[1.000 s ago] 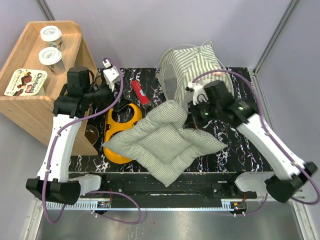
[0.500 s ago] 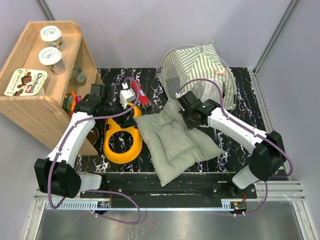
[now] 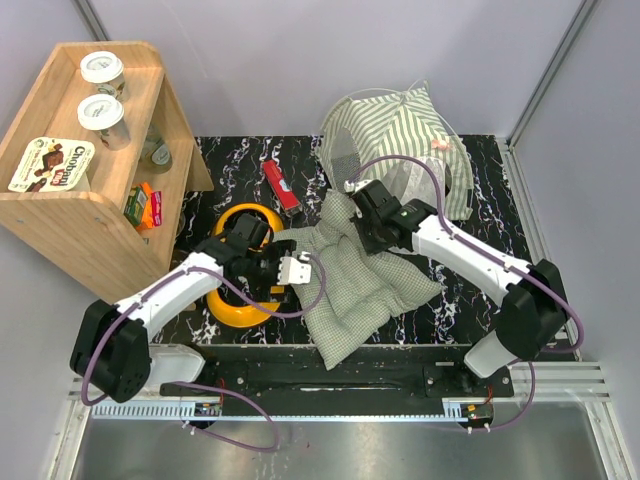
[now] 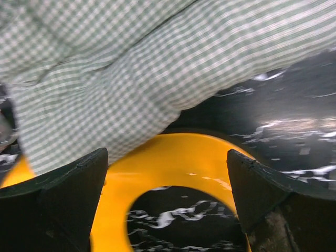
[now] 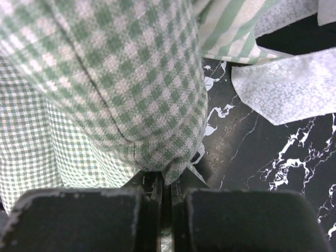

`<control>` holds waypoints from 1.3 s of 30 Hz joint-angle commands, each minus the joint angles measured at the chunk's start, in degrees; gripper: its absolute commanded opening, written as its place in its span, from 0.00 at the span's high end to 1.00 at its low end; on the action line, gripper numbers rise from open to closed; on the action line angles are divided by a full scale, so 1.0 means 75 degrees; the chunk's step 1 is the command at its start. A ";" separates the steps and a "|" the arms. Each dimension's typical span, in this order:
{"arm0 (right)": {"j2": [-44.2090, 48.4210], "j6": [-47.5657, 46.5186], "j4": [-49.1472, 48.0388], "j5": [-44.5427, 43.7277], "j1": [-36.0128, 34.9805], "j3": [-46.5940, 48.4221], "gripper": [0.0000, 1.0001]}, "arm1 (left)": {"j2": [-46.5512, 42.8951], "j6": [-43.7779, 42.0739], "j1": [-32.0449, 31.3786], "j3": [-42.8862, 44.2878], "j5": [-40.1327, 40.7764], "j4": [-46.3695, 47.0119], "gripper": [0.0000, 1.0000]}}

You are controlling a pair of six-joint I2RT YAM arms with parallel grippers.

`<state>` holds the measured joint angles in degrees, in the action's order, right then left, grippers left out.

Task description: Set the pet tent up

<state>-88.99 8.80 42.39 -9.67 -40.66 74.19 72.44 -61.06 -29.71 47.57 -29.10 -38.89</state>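
The striped green-and-white pet tent (image 3: 400,135) stands at the back right of the table, its mesh window facing left; its striped edge (image 5: 231,26) and lace curtain (image 5: 289,86) show in the right wrist view. The checked cushion (image 3: 360,285) lies folded in the middle. My right gripper (image 3: 362,232) is shut on the cushion's far corner (image 5: 176,168) and holds it up. My left gripper (image 3: 296,271) is open and empty, low beside the cushion's left edge (image 4: 131,89), over the yellow ring (image 4: 173,163).
A yellow ring-shaped bowl (image 3: 238,270) lies left of the cushion, partly under it. A red packet (image 3: 280,186) lies at the back. A wooden shelf (image 3: 80,190) with cups and a box stands at the left.
My left arm swung from the back down to the cushion's left edge over the yellow ring. My right gripper lowered the cushion's corner.
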 commanded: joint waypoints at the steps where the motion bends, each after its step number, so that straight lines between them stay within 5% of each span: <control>1: -0.0018 -0.0130 -0.0835 0.0492 -0.0016 -0.0072 1.00 | -0.0132 -0.1993 0.0013 -0.0646 0.1394 0.2369 0.01; 7: 0.0135 -0.0200 -0.1362 0.1241 0.0020 -0.0318 1.00 | 0.0020 -0.2266 -0.0139 -0.1187 0.0052 0.3440 0.01; 12: 0.0299 -0.0107 -0.1924 0.2049 0.0031 -0.0645 1.00 | 0.0465 -0.2406 -0.0561 -0.1561 0.0375 0.3767 0.09; 15: 0.0369 0.0127 -0.2649 0.2483 0.0020 -0.1090 1.00 | 0.0559 -0.2126 -0.0865 -0.1737 0.0634 0.4142 0.30; 21: 0.0498 0.0655 -0.3822 0.2988 0.0031 -0.1934 1.00 | 0.1063 -0.1552 -0.1194 -0.1481 0.1219 0.4225 1.00; 32: 0.0710 0.1510 -0.6155 0.4628 -0.0004 -0.3212 0.55 | 0.0886 0.0957 -0.1171 0.0476 -0.0807 0.3018 1.00; 39: 0.0826 0.1897 -0.7326 0.5706 -0.0016 -0.4114 0.43 | 0.1754 0.1776 -0.1113 0.1191 -0.0924 0.3005 1.00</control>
<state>-83.79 18.94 -2.42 21.34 -39.70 46.54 83.44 -53.39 -37.78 51.22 -28.18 -23.49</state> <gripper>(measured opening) 0.544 0.039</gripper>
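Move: The cushion's left edge lies about 4 cm right of the open left hand, 3 cm ahead and 5 cm lower. The yellow ring is centred some 9 cm to that hand's left, level with it; the red box about 15 cm ahead and 2 cm left. From the right hand, already pinching a fold, that edge is roughly 11 cm left and 3 cm back; the tent stands 16 cm ahead, 7 cm right. Left hand dips 5 cm rightward, pinches the cushion; right hand brings its fold 9 cm left, then opens. ##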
